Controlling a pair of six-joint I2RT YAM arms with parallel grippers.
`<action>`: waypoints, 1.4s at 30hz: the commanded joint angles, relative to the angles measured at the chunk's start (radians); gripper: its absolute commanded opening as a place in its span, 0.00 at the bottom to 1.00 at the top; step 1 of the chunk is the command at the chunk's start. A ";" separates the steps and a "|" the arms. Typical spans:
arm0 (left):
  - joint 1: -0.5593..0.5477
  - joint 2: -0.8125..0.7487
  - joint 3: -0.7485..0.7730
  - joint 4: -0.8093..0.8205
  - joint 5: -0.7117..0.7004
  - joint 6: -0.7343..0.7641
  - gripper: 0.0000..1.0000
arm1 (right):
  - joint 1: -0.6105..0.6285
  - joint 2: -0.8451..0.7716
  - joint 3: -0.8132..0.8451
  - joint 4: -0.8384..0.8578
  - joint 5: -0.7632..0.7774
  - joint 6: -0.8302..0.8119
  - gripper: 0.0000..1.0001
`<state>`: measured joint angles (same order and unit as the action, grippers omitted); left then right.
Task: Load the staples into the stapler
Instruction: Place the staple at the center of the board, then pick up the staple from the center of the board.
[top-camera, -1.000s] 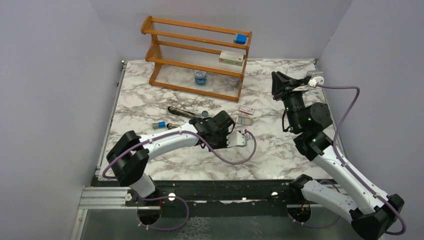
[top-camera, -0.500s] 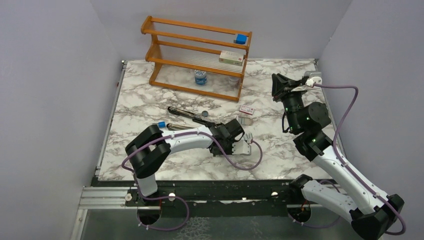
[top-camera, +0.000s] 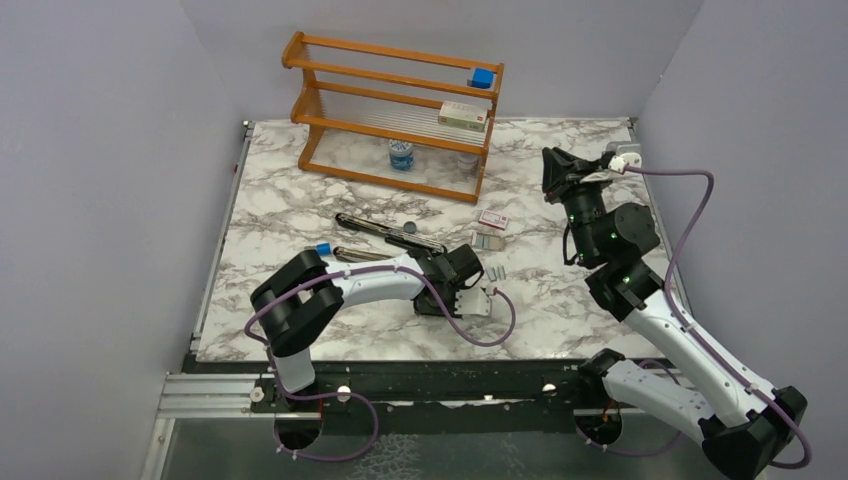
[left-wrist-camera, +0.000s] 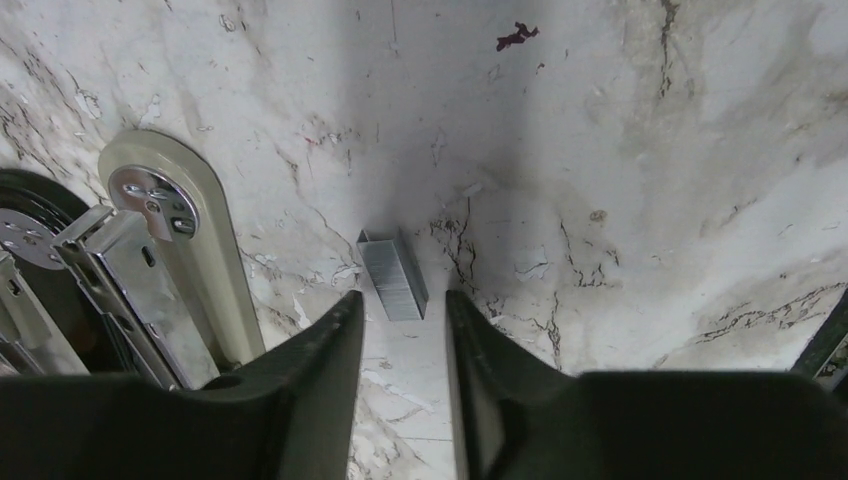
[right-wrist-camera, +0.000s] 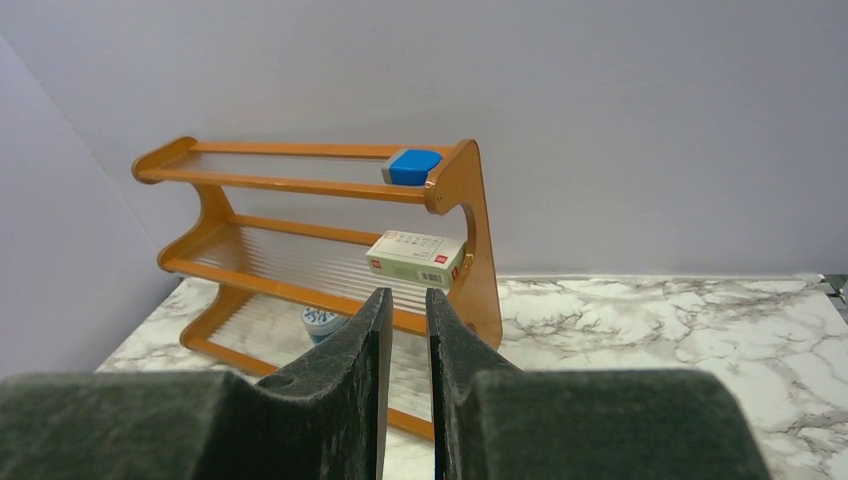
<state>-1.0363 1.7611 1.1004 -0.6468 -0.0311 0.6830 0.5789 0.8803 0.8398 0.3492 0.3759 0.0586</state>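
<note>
A short silvery strip of staples (left-wrist-camera: 392, 275) lies flat on the marble, just beyond the tips of my left gripper (left-wrist-camera: 400, 302). Its jaws stand open a little wider than the strip, with nothing between them. From above, the staples (top-camera: 497, 271) lie right of the left gripper (top-camera: 480, 283). The stapler (top-camera: 390, 230) lies opened out left of it, black bars apart. Its silver channel and pale base (left-wrist-camera: 150, 260) show at the left wrist view's left edge. My right gripper (right-wrist-camera: 403, 300) hangs raised at the right (top-camera: 555, 168), jaws slightly apart and empty, pointing at the shelf.
An orange wooden rack (top-camera: 400, 110) stands at the back, holding a blue block (top-camera: 483, 77), a pale box (top-camera: 463, 115) and a small jar (top-camera: 401, 153). A red-and-white box (top-camera: 492, 220) lies just behind the staples. A small blue item (top-camera: 323, 248) lies left of the stapler.
My left gripper has opened and drawn back slightly toward the near edge. The staple strip now shows on the table in front of its tips. The right arm has barely moved.
</note>
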 joint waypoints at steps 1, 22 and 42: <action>-0.007 0.002 0.007 -0.011 -0.007 0.008 0.43 | -0.002 0.009 -0.002 -0.016 0.010 -0.008 0.21; 0.220 -0.289 0.110 0.397 -0.152 -0.382 0.58 | -0.002 0.399 0.171 -0.878 -0.112 0.398 0.18; 0.346 -0.382 0.042 0.514 -0.125 -0.532 0.63 | -0.077 0.760 0.165 -0.872 -0.313 0.305 0.22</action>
<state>-0.6933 1.4292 1.1740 -0.1810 -0.1474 0.1722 0.5102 1.6169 0.9966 -0.5339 0.1078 0.3874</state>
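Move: The staple being placed lies right between the left fingertips, about 1 cm below the hand point. From this hand the grey stapler's end is some 7 cm ahead and 3 cm right, the black stapler's end 11 cm ahead and 2 cm right. From the high right hand, the nearest loose staple is some 38 cm below, 2 cm back and 3 cm left; other loose staples lie 2 cm left of it, the staple tray 7 cm beyond and 3 cm left of it. Open the left gripper wider around the placed staple, then lift it off about 21 cm and carry it some 16 cm forward above the staplers, swinging its fingers from straight down to forward and right. Meanwhile bring the right gripper down about 36 cm towards the loose staple, tipping it some 80 degrees from pointing ahead to mostly down, fingers kept nearly shut. ##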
